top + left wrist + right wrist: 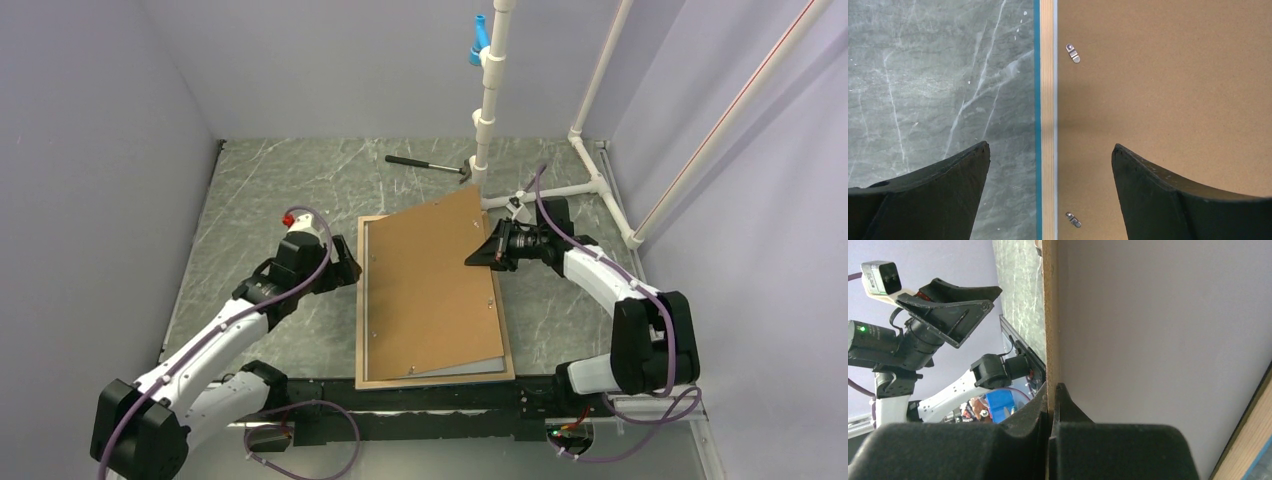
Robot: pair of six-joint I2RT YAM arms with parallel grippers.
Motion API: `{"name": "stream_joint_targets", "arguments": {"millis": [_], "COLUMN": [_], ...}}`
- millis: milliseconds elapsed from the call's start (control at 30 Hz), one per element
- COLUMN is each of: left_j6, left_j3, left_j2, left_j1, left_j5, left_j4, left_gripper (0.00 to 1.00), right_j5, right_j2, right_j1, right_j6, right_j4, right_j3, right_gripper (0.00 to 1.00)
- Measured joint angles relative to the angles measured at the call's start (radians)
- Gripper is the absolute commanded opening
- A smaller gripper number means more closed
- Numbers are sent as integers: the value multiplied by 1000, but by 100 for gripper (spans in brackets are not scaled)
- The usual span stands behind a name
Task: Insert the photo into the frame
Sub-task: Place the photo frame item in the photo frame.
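Note:
The frame (pixel 361 300) lies face down mid-table, its light wood back up and a turquoise edge (pixel 1037 100) showing. The brown backing board (pixel 430 280) rests in it askew, its right edge raised. My right gripper (pixel 478 258) is shut on that edge, and the board (pixel 1050 315) is pinched between its fingers (pixel 1052 387). My left gripper (pixel 1050 145) hangs open over the frame's left rail (pixel 1047 100), touching nothing. A pale flat surface (pixel 1158 330) shows inside the frame under the board. I cannot tell whether it is the photo, whose printed side is hidden.
A hammer (pixel 425 165) lies at the back of the table. A white pipe stand (pixel 490 100) rises just behind the frame, its feet spreading right. Small metal turn clips (pixel 1073 53) sit along the frame's inner left edge. Walls close in left, right and behind.

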Motion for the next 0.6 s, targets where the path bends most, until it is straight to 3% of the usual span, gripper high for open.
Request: {"name": "stream_joint_targets", "arguments": {"millis": [300, 600], "left_j6": [-2, -17], "left_j3": [-19, -43], "left_j2": [95, 312], "left_j1": [0, 0], "left_j5": [19, 113], "left_j4": [48, 161], "left_gripper": [92, 90], "right_j5": [-31, -55], "right_j2": [38, 64], "right_j1": [-5, -6], "right_j6": [4, 9], "right_j4": [68, 132], "right_j3": [-36, -64], "right_gripper": [0, 0]}}
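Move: The left hand hangs open over the frame's left rail, which is about 2 cm to its right and 11 cm below. The metal clip on the board's left edge is some 8 cm ahead, 4 cm right and 10 cm below. The right hand pinches the board's raised right edge. From this hand the frame's middle is about 7 cm left, level fore and aft, 11 cm below, and its right rail about 7 cm right, equally low. Still pinching the board's right edge, the right hand lowers it about 2 cm towards the frame, slowing. The left hand sinks about 8 cm, faster as it goes, and edges 2 cm right, to just above the frame's left rail. Its wrist tips down some 10 degrees, and its fingers stay wide, one on either side of the rail; no touch can be made out. ##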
